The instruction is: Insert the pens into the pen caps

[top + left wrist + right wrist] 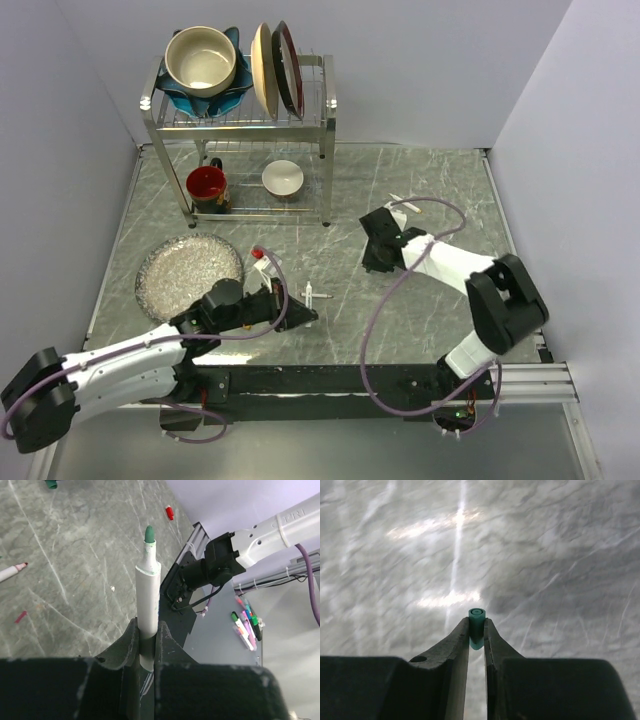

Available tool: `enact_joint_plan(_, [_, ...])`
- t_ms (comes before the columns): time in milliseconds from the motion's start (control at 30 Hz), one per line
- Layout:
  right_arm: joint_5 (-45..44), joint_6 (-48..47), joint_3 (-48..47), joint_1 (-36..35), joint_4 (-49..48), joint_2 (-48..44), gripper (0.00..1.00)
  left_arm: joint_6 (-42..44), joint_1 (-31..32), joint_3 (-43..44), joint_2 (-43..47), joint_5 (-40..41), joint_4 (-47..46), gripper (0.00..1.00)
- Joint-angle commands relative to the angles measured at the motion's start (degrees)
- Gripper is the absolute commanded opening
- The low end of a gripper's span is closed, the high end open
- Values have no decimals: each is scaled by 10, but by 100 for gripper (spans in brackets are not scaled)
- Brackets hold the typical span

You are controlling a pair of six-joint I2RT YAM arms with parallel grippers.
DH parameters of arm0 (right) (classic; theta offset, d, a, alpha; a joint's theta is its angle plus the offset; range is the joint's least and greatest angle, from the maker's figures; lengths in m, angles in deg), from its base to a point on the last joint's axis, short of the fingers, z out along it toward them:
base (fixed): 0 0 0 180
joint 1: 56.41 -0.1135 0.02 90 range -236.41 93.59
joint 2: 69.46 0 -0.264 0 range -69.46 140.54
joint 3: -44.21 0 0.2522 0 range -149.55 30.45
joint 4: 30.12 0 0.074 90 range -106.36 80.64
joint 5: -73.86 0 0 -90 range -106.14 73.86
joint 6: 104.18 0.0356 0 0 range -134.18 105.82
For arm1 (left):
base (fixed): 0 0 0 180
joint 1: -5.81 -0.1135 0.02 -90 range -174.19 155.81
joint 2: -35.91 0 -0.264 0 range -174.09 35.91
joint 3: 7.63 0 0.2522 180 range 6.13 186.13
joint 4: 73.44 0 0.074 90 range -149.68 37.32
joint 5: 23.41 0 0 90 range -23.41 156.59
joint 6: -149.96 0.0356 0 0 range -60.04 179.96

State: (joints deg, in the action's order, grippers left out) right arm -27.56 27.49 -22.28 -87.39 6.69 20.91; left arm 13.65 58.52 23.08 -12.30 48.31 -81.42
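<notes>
My left gripper [147, 630] [297, 312] is shut on a white-barrelled pen [148, 587], whose bare green tip sticks out past the fingers over the table. A second pen [11, 572] with a red tip lies on the marble near the left gripper. A red pen cap [169, 513] lies farther off on the table. My right gripper [476, 630] [372, 262] is shut on the green pen cap [476, 616], pinched upright between the fingertips with its open end showing, just above the marble. A thin white pen [403, 201] lies beyond the right arm.
A metal dish rack [325, 150] at the back holds bowls and plates, with a red mug [207, 186] and a small white bowl [283, 177] on its lower shelf. A glass plate [188, 272] lies front left. Spare markers [246, 624] lie off the table.
</notes>
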Motion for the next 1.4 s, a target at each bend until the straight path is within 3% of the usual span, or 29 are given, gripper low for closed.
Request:
enact_joint_plan(0, [33, -3, 25, -25, -31, -96, 0, -25, 5, -14, -42, -27, -142, 1])
enact_joint_plan(300, [39, 35, 51, -101, -31, -252, 0, -48, 9, -4, -158, -54, -263, 1])
enact_joint_plan(633, [16, 85, 69, -189, -58, -346, 0, -64, 12, 23, -233, -89, -324, 1])
enact_joint_plan(933, [-11, 104, 83, -223, -75, -386, 0, -64, 13, 27, -225, -94, -321, 1])
enact_joint_plan(1367, [-19, 97, 48, -224, -75, -369, 0, -66, 20, 29, -233, -102, -328, 1])
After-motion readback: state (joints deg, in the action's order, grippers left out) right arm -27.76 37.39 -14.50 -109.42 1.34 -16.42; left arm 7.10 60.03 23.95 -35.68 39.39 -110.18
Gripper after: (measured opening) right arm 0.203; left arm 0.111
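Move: The right hand, a few centimetres above the table with the green cap, has its target, the white pen with the bare green tip, about 19 cm back, 15 cm left and 15 cm up. The white marker on the table is some 6 cm back, 14 cm left and 3 cm below it. From the left hand, which holds that pen roughly upright, the green cap is about 19 cm ahead, 15 cm right and 12 cm below; a yellow cap lies 6 cm ahead, 18 cm left and 15 cm below. Upward in a sweep of some 17 cm, with about 10 cm back and 9 cm left, the right hand carries the still-pinched green cap towards the pen tip, its wrist swinging from steeply down to forward-left, then all but stops. Meanwhile the left hand slides the pen about 5 cm right, dips briefly and recovers, turning slightly clockwise. Both grips stay shut. ##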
